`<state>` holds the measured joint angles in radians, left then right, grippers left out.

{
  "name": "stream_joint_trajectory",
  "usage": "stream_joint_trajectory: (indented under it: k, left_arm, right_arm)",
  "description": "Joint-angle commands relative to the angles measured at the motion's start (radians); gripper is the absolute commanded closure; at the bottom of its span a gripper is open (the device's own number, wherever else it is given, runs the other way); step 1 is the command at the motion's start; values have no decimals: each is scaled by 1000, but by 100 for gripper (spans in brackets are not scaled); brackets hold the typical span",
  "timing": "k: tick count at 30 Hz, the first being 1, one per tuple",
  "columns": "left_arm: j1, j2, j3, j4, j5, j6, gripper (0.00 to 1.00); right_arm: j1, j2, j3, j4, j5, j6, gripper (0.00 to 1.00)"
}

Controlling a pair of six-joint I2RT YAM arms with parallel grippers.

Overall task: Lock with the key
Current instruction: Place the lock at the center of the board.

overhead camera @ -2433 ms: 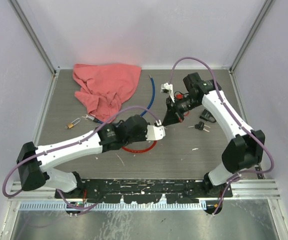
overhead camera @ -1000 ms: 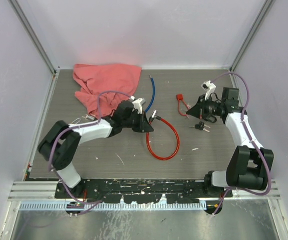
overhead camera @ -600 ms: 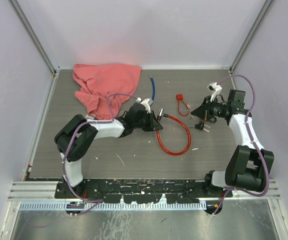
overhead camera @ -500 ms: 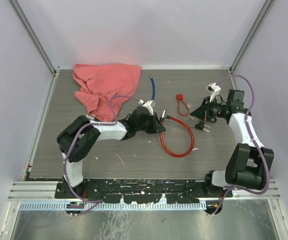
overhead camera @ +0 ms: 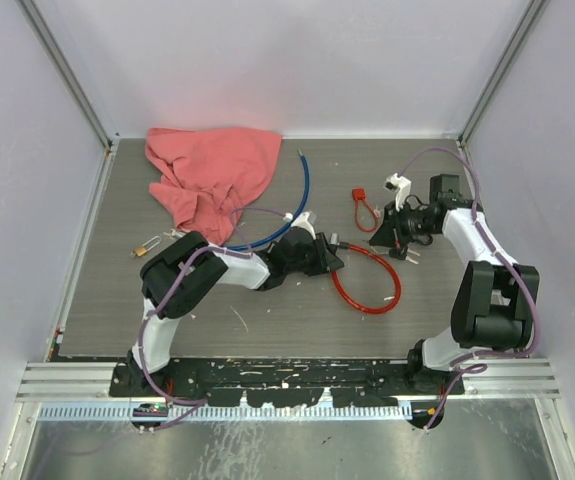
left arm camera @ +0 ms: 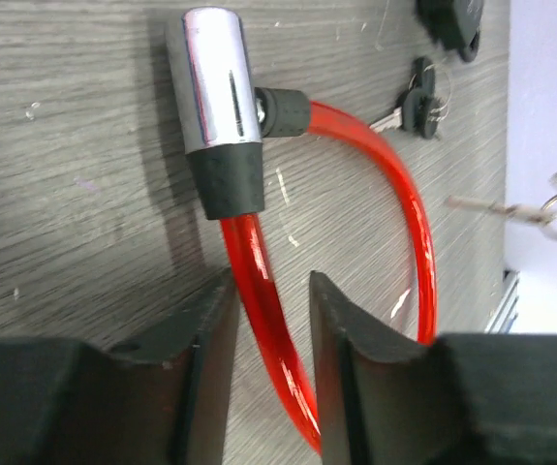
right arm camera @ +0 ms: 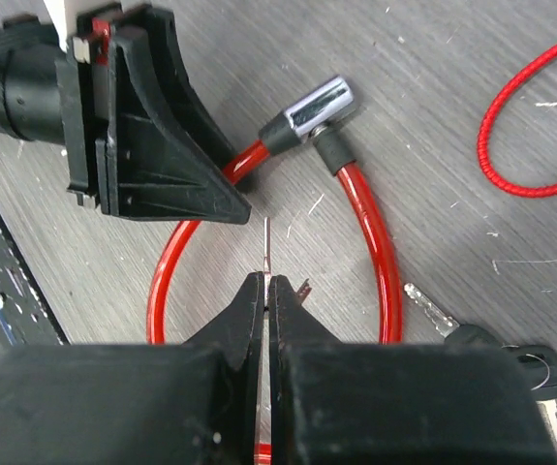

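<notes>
A red cable lock (overhead camera: 367, 283) lies as a closed loop on the table, its chrome cylinder (left arm camera: 215, 87) capping both cable ends. My left gripper (left arm camera: 270, 291) sits low just below the cylinder. Its fingers straddle the red cable (left arm camera: 259, 262) with a small gap on either side, so it is open. My right gripper (right arm camera: 265, 281) hovers above the loop, shut on the key (right arm camera: 266, 242), whose thin blade sticks out past the fingertips towards the left fingers (right arm camera: 171, 165). The left wrist view catches that key (left arm camera: 496, 205) in the air at right.
Spare black-headed keys (overhead camera: 404, 252) lie right of the loop. A thin red cord with a tag (overhead camera: 362, 205), a blue cable (overhead camera: 302, 190) and a pink cloth (overhead camera: 212, 170) lie further back. A small brass padlock (overhead camera: 147, 247) sits at left.
The left gripper has dragged the cable lock rightwards across the table and has now loosened its jaws around the cable. The right gripper has come rightwards, over the loop.
</notes>
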<state>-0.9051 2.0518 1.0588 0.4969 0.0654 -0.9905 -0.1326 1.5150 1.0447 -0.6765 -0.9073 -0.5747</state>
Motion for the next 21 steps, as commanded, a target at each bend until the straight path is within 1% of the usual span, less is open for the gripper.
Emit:
stream_joint_trajectory:
  k: [1,2,5,9,11,12,14,16,17,21]
  left_arm:
    - [-25,-49,45,-67,-120,97,58]
    - [-33,-68,48,-113,-152,134,53]
    - [-53,-146,29,-186,-257,241,50]
    - [-84,-295,-39,-255,-383,390,47]
    - [-95,-406,-100,-263,-433,450,46]
    - [-98,-441,-137,-256,-453,468,44]
    - [-99,-568,-223,-229,-472,486,42]
    - [-99,-681,-327,-181,-473,512,36]
    - [-98,-741,-373,-166,-478,514,31]
    - [-90,-974,-568,-86,-473,507,4]
  right_arm:
    - [26,4,43,-64,74,-89,97]
    - [37,11,42,-73,87,-101,97]
    - [67,33,43,-80,129,-114,97]
    - [105,53,43,-85,177,-118,96]
    - [113,58,41,-95,187,-134,96]
    - [117,59,41,-104,189,-145,96]
    - [130,53,38,-119,190,-164,95]
    - [148,43,29,-120,202,-177,95]
    - [158,40,25,-120,211,-183,95]
    - [187,38,15,-115,249,-192,94]
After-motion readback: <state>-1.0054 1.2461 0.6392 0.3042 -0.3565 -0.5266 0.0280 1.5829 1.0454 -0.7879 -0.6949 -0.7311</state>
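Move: The left hand's parting fingers are around the lock's red cable, with the chrome head about 6 cm straight ahead, roughly at fingertip height. A blue cable lies some 12 cm to that hand's left and 10 cm farther out. From the right hand, which already holds a key, the head is about 9 cm left, 3 cm ahead and 9 cm down. The loose keys are about 7 cm to its right and 1 cm ahead, 10 cm down. The left fingers go on opening wide and come free of the red cable, then that hand pulls away left and up, roughly 13 cm each way, drawing back a little and tipping its fingers up some 30 degrees. Meanwhile the right hand keeps the key pinched and sinks about 5 cm towards the lock, easing back some 3 cm and turning its fingertips further down. ##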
